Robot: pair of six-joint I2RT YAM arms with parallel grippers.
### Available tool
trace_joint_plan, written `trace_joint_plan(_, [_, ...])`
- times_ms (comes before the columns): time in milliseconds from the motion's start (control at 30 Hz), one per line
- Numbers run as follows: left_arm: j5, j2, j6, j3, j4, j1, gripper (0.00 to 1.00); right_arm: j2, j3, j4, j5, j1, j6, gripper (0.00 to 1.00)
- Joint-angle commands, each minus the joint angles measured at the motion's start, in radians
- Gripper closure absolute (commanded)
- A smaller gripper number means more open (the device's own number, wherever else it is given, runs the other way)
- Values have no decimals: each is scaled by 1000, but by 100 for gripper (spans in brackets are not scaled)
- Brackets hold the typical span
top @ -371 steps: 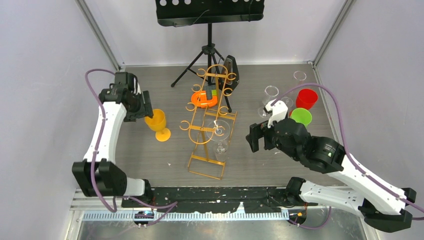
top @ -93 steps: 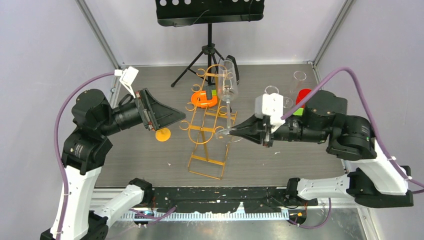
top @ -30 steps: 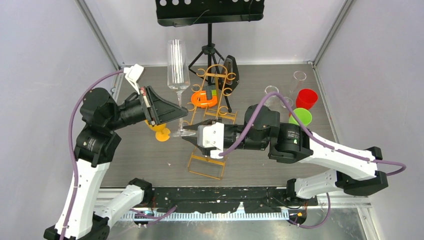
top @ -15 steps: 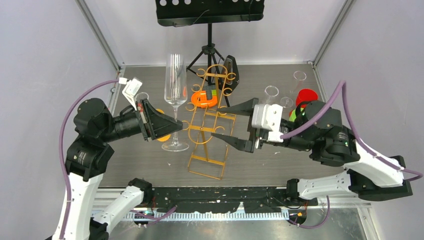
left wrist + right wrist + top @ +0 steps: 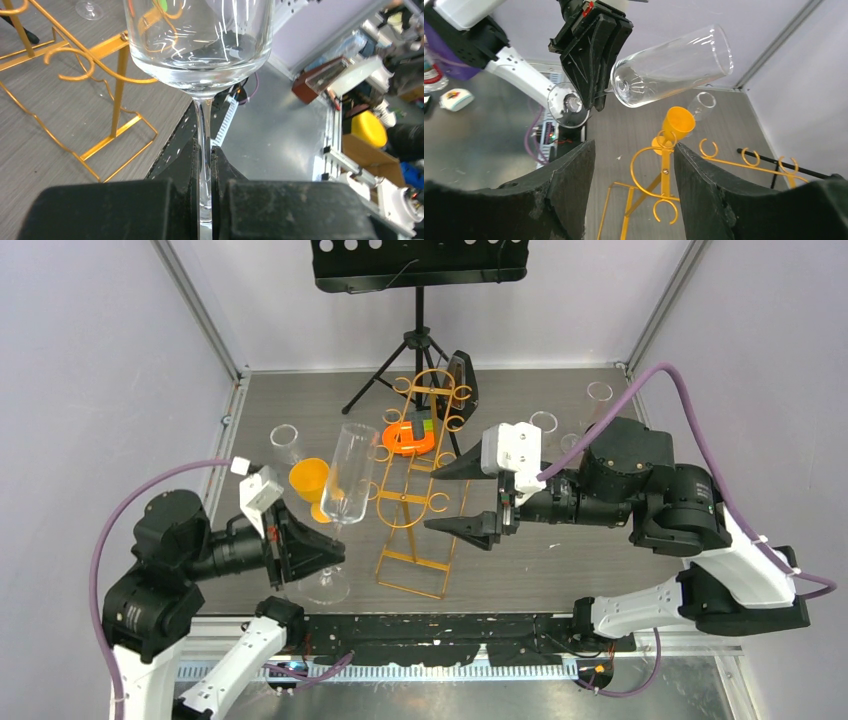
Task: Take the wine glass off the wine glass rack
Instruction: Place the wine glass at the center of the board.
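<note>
The clear wine glass (image 5: pixel 348 475) is off the rack, held tilted over the table's near left. My left gripper (image 5: pixel 325 550) is shut on its stem (image 5: pixel 204 130), just above the round foot (image 5: pixel 322 587). The bowl (image 5: pixel 200 45) fills the top of the left wrist view. The gold wire wine glass rack (image 5: pixel 420 490) stands mid-table with no glass on it. My right gripper (image 5: pixel 447 498) hovers open over the rack, its fingers (image 5: pixel 574 190) wide apart and holding nothing. In the right wrist view the glass (image 5: pixel 674 67) and the rack (image 5: pixel 664 165) both show.
An orange goblet (image 5: pixel 312 480) stands just behind the held glass. A black tripod music stand (image 5: pixel 420 270) is at the back, an orange disc (image 5: pixel 405 437) by the rack's far end. Clear glasses stand at left (image 5: pixel 284 437) and back right (image 5: pixel 543 422).
My right gripper has opened, let go of the glass's foot and drawn back right over the rack. My left arm has carried the glass down and toward the near edge.
</note>
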Motion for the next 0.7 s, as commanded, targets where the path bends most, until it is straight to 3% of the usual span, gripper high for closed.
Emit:
trace_joint_plan(0, [33,-47,137,-28,-35,-34,100,26,88,-85,-151,-11,54,35])
trace_joint_plan(267, [-45,-109,211,-91,-93,-197,100,91,201,-206,-311,-17,77,35])
trace_joint_plan(667, [-180,-122,267,-130,-138,-438,100,114,167,-216,-436,-38,82,37])
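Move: The wine glass is already gripped by its stem in the left hand, its bowl about 8 cm ahead of that hand, 1 cm right and 4 cm above; the rack's middle is some 13 cm ahead, 11 cm right and 25 cm below, the yellow glass roughly 16 cm ahead, 9 cm left and 31 cm below. From the open, empty right hand, the wine glass's bowl lies about 5 cm ahead, 11 cm left and 6 cm below. The wine glass, still pinched by the stem, is carried about 6 cm back and as far down by the left hand, away from the yellow glass, while the wrist turns some 20 degrees clockwise and swings its mouth towards the right. The right hand draws back alongside by a similar reach, sinking slightly and turning counter-clockwise, its fingers dipping and staying open. ##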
